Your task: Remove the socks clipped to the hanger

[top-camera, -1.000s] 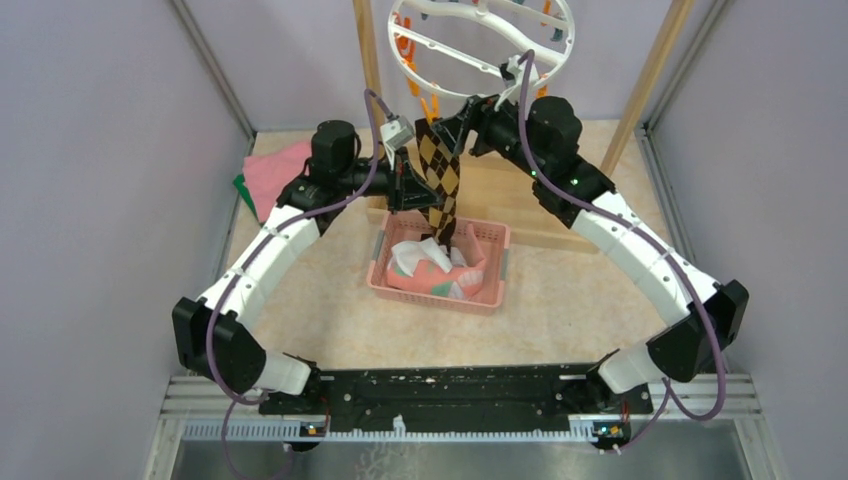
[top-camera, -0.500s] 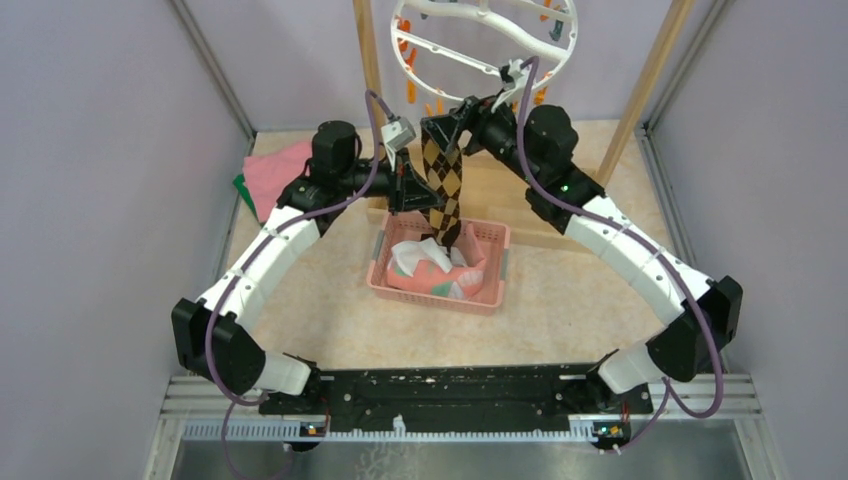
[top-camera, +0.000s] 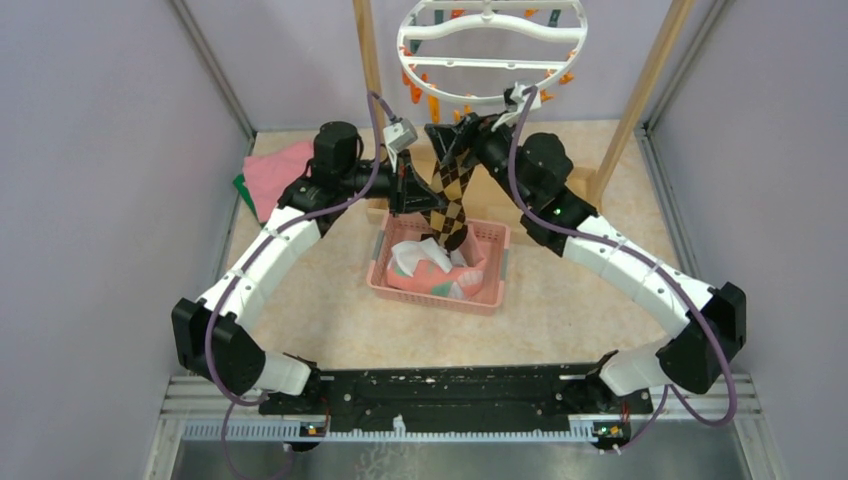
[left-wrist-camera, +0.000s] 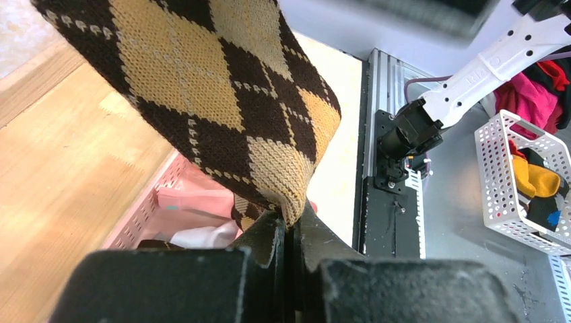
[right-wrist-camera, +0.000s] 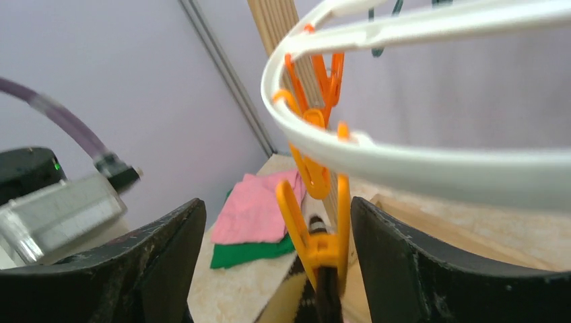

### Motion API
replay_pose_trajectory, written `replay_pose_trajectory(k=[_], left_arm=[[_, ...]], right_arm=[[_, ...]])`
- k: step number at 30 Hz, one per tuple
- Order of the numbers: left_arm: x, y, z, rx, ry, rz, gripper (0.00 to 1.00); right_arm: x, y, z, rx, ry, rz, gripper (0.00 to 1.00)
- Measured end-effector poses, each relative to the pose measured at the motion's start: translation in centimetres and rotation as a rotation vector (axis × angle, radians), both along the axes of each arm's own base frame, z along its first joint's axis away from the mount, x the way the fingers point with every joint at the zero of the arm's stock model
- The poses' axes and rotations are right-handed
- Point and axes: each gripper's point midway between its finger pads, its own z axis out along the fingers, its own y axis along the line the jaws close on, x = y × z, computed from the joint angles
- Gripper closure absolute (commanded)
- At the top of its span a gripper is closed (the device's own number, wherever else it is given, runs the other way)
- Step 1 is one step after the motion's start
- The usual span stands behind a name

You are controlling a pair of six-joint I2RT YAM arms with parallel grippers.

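Note:
A brown-and-tan argyle sock point(top-camera: 452, 195) hangs from an orange clip point(right-wrist-camera: 316, 245) under the white ring hanger point(top-camera: 492, 50). The sock slants down over the pink basket point(top-camera: 495, 268). My left gripper point(top-camera: 408, 192) is shut on the sock's lower edge. The knit point(left-wrist-camera: 222, 101) is pinched between its fingertips point(left-wrist-camera: 291, 225). My right gripper point(right-wrist-camera: 276, 205) stands open with one finger on each side of the orange clip. That clip still clamps the sock's top. The hanger's rim point(right-wrist-camera: 404, 161) crosses just above. Several pink, teal and white socks point(top-camera: 432, 268) lie in the basket.
Folded pink and green cloths point(top-camera: 275, 170) lie at the back left. Wooden posts point(top-camera: 365, 50) point(top-camera: 645, 85) flank the hanger, on a wooden base point(top-camera: 520, 195). More orange clips point(top-camera: 425, 100) dangle from the ring. A white basket of clothes point(left-wrist-camera: 518, 182) sits beyond the table's near edge.
The right gripper has opened wider around the clip. The hanger has swung back towards level, and the sock's top has shifted right, so the sock now slants.

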Motion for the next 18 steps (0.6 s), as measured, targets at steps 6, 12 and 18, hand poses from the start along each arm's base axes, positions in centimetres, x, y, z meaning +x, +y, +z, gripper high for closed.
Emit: replay_pose_trajectory(k=[6,12,18], left_arm=[[-0.2,-0.2,0.0,0.000,0.001,-0.007,1.00],[-0.4,-0.3,0.0,0.000,0.001,-0.012,1.00],[-0.5,-0.3,0.0,0.001,0.002,-0.013,1.00]], right_arm=[[0.8,-0.1,3.6,0.034,-0.075,-0.035,0.47],[1.6,0.1,3.0,0.021,-0.079,-0.053,0.66],[1.8,-0.1,3.1,0.018,-0.087,-0.069,0.98]])
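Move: The orange clip holding the argyle sock is just beyond the right hand's open fingers, about 2 cm ahead and 2 cm above, with no clear sideways offset. The hanger's rim lies some 4 cm ahead and 6 cm above that hand; the next yellow clip is about 4 cm ahead, 5 cm left and 4 cm up. From the left hand, which holds the sock lower down, the orange clip is roughly 10 cm ahead, 3 cm right and 11 cm up. The right fingers close from wide open to nearly shut and pinch the handles of the orange clip, a touch that begins here. To get there the hand rises quickly by about 3 cm, easing forward some 2 cm beneath the hanger's rim as its tips tilt up around 5 degrees. The left hand stays put, keeping its grip on the sock. ##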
